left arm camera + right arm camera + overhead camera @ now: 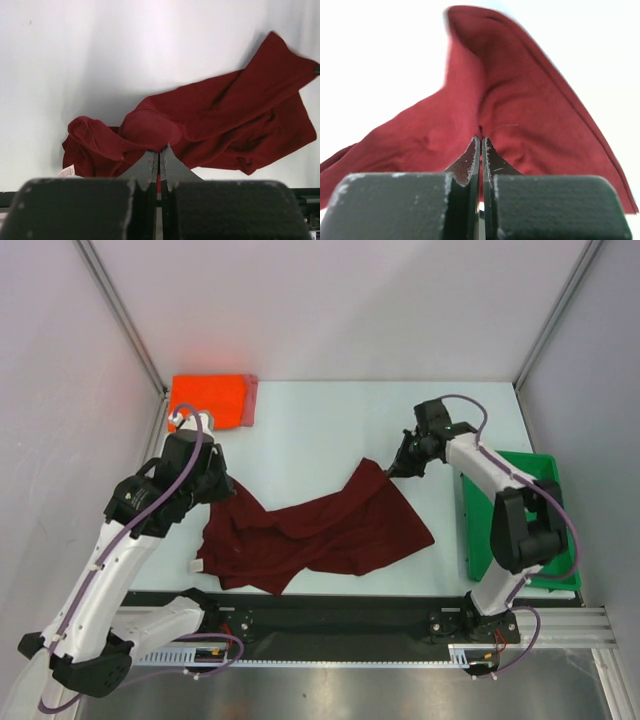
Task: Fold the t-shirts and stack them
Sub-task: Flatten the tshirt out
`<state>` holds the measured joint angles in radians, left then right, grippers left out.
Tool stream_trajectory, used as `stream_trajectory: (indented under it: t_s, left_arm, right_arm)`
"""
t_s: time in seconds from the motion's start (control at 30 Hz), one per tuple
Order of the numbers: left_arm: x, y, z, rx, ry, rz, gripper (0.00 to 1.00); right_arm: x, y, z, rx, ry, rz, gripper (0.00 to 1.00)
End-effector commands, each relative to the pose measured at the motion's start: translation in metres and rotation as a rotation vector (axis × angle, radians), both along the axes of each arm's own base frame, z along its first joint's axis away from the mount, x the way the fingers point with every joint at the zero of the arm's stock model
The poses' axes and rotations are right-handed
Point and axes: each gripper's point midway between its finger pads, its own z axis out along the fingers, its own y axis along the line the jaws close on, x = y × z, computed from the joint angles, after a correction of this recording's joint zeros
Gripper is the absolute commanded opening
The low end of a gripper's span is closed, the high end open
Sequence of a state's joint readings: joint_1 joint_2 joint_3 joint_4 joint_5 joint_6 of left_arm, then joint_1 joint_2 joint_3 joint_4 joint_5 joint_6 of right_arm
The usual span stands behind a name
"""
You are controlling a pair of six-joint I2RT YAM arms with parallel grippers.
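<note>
A dark maroon t-shirt (320, 530) lies crumpled across the middle of the table. My left gripper (222, 490) is shut on a bunch of cloth at the shirt's upper left; in the left wrist view the jaws (160, 150) pinch a fold of the maroon t-shirt (225, 120). My right gripper (393, 470) is shut on the shirt's far right corner, which rises to a peak. The right wrist view shows the fingertips (481, 141) closed on the maroon cloth (520, 100). A folded orange-red t-shirt (208, 400) lies at the back left on a pinkish one (252, 400).
A green plastic tray (545, 468) stands at the right edge, partly under the right arm. A white label (193, 565) sticks out at the shirt's near left corner. Metal frame posts rise at both back corners of the table.
</note>
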<state>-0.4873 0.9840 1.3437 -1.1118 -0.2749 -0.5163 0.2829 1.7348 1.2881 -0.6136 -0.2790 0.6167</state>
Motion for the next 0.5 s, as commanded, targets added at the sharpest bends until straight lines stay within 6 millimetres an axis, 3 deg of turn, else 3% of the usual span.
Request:
stream_trajectory:
  t_s: [0.0, 0.1, 0.13, 0.23, 0.27, 0.47]
  left_arm:
    - [-0.003, 0.0, 0.033, -0.077, -0.096, 0.007, 0.0]
    - [-0.014, 0.004, 0.042, -0.108, -0.126, 0.015, 0.01]
    - [-0.017, 0.006, 0.045, -0.118, -0.135, 0.021, 0.0]
    - [-0.03, 0.015, 0.059, -0.147, -0.18, 0.038, 0.0]
    - [-0.036, 0.018, 0.062, -0.154, -0.19, 0.041, 0.0]
    - [-0.069, 0.03, 0.112, -0.315, -0.351, 0.058, 0.01]
  right_arm:
    - [-0.016, -0.011, 0.082, 0.002, -0.144, 0.05, 0.0]
    - [-0.034, -0.018, 0.114, -0.003, -0.203, 0.06, 0.0]
    - [-0.048, -0.024, 0.135, 0.001, -0.248, 0.057, 0.0]
    - [-0.074, -0.035, 0.164, -0.008, -0.304, 0.052, 0.0]
    - [-0.087, -0.039, 0.183, 0.002, -0.357, 0.051, 0.0]
    - [-0.149, -0.054, 0.246, 0.06, -0.485, 0.024, 0.0]
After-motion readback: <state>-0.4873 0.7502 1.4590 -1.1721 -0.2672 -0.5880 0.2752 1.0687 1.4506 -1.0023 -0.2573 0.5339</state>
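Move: Both my hands already grip the maroon t-shirt's far edge. Its loose middle lies about 17 cm left of my right hand, 13 back and 9 below; the shirt's right corner is some 10 cm right and 12 back, and the green bin 28 right and 8 back. From my left hand that middle is about 15 cm right, level, 27 below, and the white tag 12 left and 5 back. I keep both grippers shut on the t-shirt and hoist its far edge higher: my right hand sweeps up fast, roughly 22 cm, drawing back about half as far and slightly right while its fingers swing up and forward. My left hand rises about 8 cm, back and a little left, tipping up, so the hands spread the cloth between them. ##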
